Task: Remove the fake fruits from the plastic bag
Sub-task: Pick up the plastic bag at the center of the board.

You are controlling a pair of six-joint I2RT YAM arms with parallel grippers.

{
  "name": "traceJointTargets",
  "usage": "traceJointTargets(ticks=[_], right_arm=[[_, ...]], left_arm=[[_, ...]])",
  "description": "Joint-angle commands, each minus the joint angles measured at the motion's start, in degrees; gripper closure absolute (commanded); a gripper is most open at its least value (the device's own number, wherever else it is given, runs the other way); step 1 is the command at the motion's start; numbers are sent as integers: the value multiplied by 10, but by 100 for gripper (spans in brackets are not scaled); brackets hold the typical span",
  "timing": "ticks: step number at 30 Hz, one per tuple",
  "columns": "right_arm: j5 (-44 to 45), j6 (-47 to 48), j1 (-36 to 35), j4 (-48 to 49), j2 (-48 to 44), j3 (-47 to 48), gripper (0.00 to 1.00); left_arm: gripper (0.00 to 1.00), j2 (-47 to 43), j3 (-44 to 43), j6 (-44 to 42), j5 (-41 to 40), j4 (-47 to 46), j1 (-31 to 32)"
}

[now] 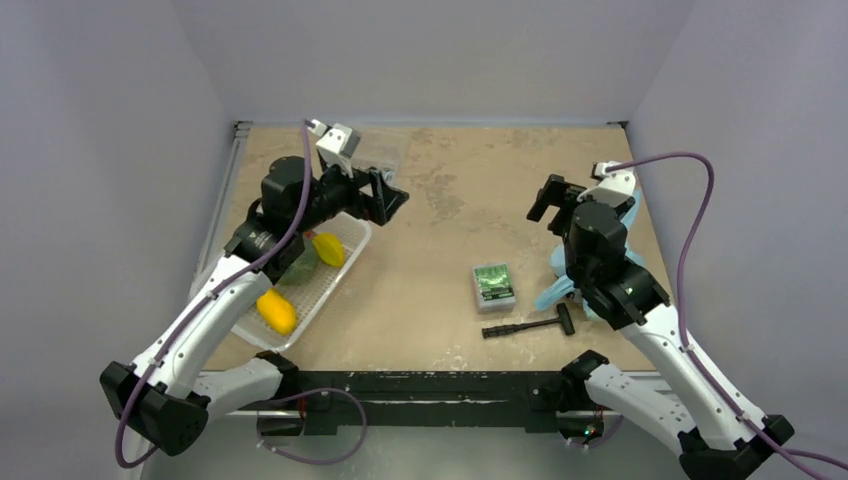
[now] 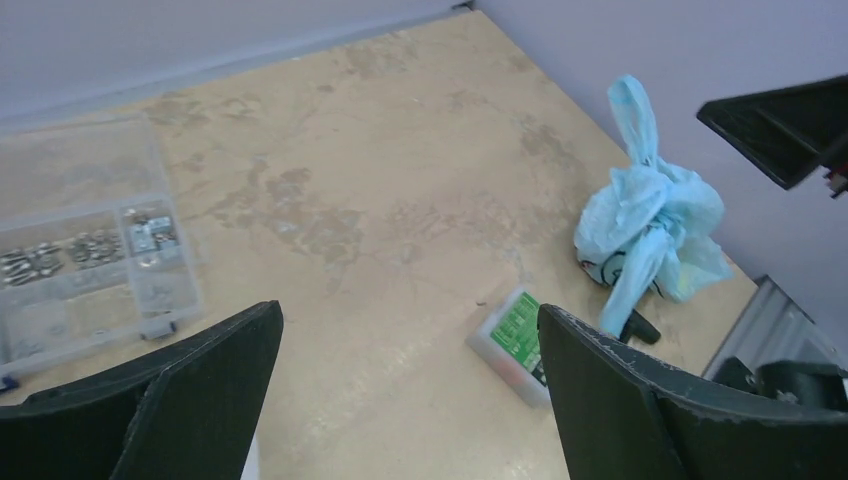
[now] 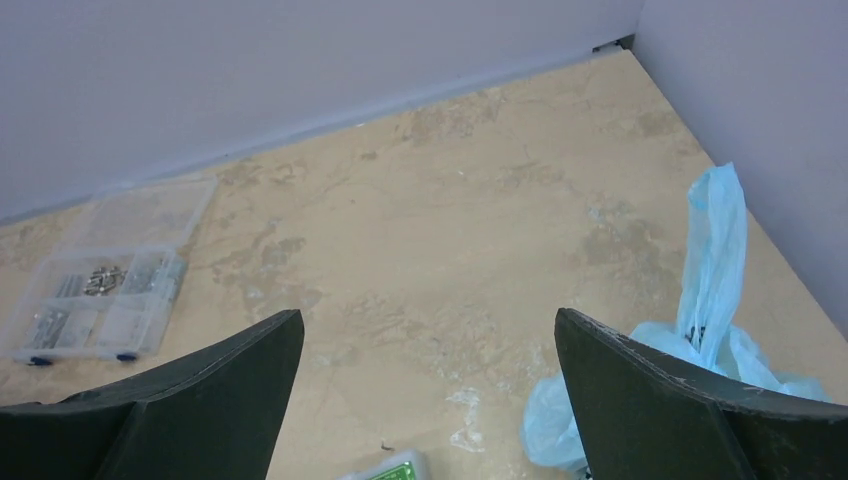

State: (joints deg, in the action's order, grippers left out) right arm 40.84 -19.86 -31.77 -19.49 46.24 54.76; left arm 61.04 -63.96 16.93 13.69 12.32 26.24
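Note:
The light-blue plastic bag point(image 2: 650, 225) lies bunched on the table's right side, one loop handle standing up. It also shows in the right wrist view point(image 3: 712, 270), and in the top view point(image 1: 556, 288) it sits mostly under my right arm. Its contents are hidden. Two yellow fake fruits point(image 1: 277, 311) point(image 1: 328, 249) and a green one point(image 1: 303, 263) lie in the white mesh basket point(image 1: 345, 262) at the left. My left gripper point(image 1: 390, 196) point(image 2: 408, 318) is open and empty above the table, past the basket. My right gripper point(image 1: 548, 199) point(image 3: 428, 322) is open and empty, raised left of the bag.
A small green-labelled box point(image 1: 494, 284) point(image 2: 515, 340) and a black hammer-like tool point(image 1: 528, 325) lie near the front centre. A clear compartment box point(image 2: 85, 255) point(image 3: 100, 285) with small metal parts sits at the back left. Walls close in the back and both sides.

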Motion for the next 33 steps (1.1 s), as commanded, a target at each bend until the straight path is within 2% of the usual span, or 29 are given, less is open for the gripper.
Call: traceJointTargets(ticks=[1,6,10,15,20,24,29,33], right_arm=[[24,-28,0,-34,7,-2,1],[17,-63,0,-88,25,-1,1],[75,-119,0,-100,33,-23,1],[167,-277,29,-220,84,-13,1],[86,-259,154,-181,90,-60,1],[101,-277,196,-185,75,-89,1],[73,-298,257,-146,34,-145,1],[41,-323,273,-130,33,-166,1]], left_arm=[[0,22,-22,-1,39,-19,42],[0,36,-28,15,64,-19,59],[0,49,-40,18,100,-12,61],[0,50,-49,-12,79,16,65],[0,54,-44,-42,49,28,84],[0,71,-54,-69,23,53,113],[0,83,-64,-82,14,72,143],[1,88,-66,-94,-1,80,162]])
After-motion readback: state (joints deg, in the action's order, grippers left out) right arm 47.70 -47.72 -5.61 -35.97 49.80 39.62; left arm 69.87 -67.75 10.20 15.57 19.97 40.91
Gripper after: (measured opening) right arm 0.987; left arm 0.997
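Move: The plastic bag lies about 15 cm to the right of my right hand, hardly farther out and some 25 cm below it. The green-labelled box is roughly 9 cm to this hand's left and 1 cm ahead, and the hammer about 3 cm left and 6 cm back, both some 30 cm down. From my left hand the bag is about 48 cm to the right, roughly level fore and aft, and 27 cm below. I sink my right hand straight down at first, then swing it right as it keeps dropping, about 16 cm down and 14 cm right in all, drawing back a little, to come in close over the plastic bag. Its wrist turns some 40 degrees clockwise and tips down about 20, fingers still wide open. My open left hand shifts some 8 cm right, also lower and back. ##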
